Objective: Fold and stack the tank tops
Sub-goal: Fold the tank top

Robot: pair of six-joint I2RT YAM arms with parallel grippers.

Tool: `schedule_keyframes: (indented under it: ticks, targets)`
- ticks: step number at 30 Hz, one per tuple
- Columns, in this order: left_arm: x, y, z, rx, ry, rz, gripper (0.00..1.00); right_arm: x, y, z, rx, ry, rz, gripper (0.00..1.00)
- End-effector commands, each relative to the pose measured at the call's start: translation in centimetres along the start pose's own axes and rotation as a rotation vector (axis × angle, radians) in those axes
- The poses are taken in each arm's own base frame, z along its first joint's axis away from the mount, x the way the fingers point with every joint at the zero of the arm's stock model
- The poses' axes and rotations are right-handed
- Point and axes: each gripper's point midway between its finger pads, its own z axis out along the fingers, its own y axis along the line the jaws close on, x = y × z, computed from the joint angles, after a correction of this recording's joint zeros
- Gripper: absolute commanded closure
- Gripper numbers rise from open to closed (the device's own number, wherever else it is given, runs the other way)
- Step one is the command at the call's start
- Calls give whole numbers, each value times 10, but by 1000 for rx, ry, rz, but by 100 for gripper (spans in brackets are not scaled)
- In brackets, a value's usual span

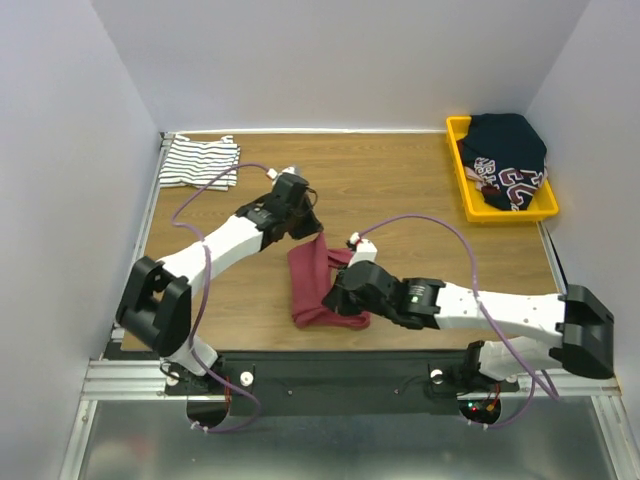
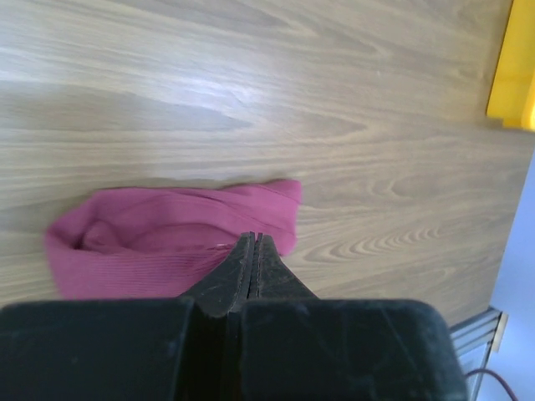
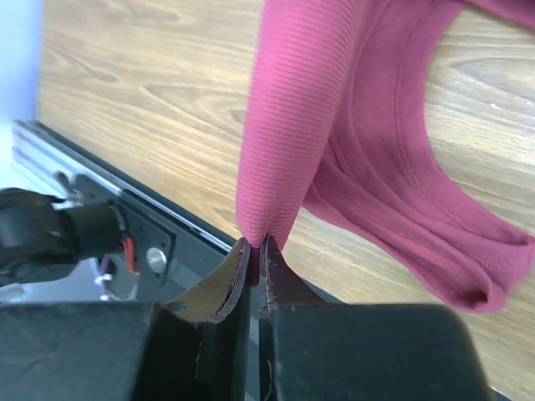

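The maroon tank top [image 1: 310, 285] lies bunched on the wooden table [image 1: 400, 190] between the two arms. My left gripper [image 1: 315, 232] is shut on the top's far edge, and in the left wrist view the ribbed cloth [image 2: 159, 234] spreads from the closed tips [image 2: 253, 238]. My right gripper [image 1: 335, 298] is shut on a fold at the near end. In the right wrist view the cloth [image 3: 376, 150] rises from the pinched fingers [image 3: 257, 244], and a strap loop hangs to the right. The striped white tank top [image 1: 200, 162] lies folded at the table's far left corner.
A yellow bin [image 1: 460, 175] holding dark clothes [image 1: 510, 160] stands at the far right; its corner shows in the left wrist view [image 2: 514, 67]. A black rail [image 1: 330, 375] runs along the near edge by the arm bases. Grey walls close in the table.
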Motion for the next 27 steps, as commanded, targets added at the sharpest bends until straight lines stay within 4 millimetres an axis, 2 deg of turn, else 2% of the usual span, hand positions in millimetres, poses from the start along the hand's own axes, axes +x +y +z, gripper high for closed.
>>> schedule_keyframes:
  ticks: [1, 2, 8, 9, 10, 11, 16, 18, 20, 21, 22, 23, 26, 27]
  targets:
    - [-9, -45, 8, 63, -56, 6, 100, -18, 1, -21, -67, -102, 134, 95]
    - [-6, -48, 12, 61, -51, 10, 100, -10, -14, -19, -40, -97, 138, 95]
    - [18, -67, 40, 68, 3, 42, 100, 0, -44, -26, -7, -119, 190, 95]
    - [21, -76, 41, 85, 3, 51, 100, 0, -48, -28, -7, -129, 199, 95]
    - [27, -75, 49, 74, 18, 55, 100, 5, -56, -27, 8, -126, 206, 95]
    - [30, -82, 51, 88, 24, 62, 100, 7, -61, -27, 17, -131, 211, 95]
    - [46, -91, 67, 103, 56, 81, 100, 17, -86, -31, 65, -139, 236, 92]
    - [50, -91, 73, 106, 64, 87, 100, 21, -96, -32, 86, -140, 253, 87]
    - [52, -96, 78, 125, 57, 106, 99, 25, -108, -34, 123, -142, 263, 77]
    - [57, -104, 77, 168, 79, 115, 93, 27, -115, -35, 154, -142, 259, 71]
    - [61, -109, 78, 191, 87, 129, 79, 27, -119, -36, 171, -144, 259, 56]
    - [63, -113, 77, 212, 93, 140, 70, 26, -120, -38, 186, -145, 256, 49]
    - [59, -133, 66, 321, 75, 174, 50, 18, -128, -46, 266, -160, 226, 34]
    - [56, -137, 60, 351, 58, 185, 48, 12, -128, -51, 298, -165, 212, 33]
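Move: The left hand's held edge is going to the tank top's far right corner, about 13 cm right, 1 cm back and 12 below; the strap end lies roughly 6 cm right, 2 back. The striped stack is some 34 cm left and 24 ahead. The right hand's edge is going to the near right corner, about 11 cm right, 1 back and 9 below; the yellow bin is some 48 cm right, 40 ahead. Both hands carry the held edge about 12 cm right and 6 cm down, then open and release it. ##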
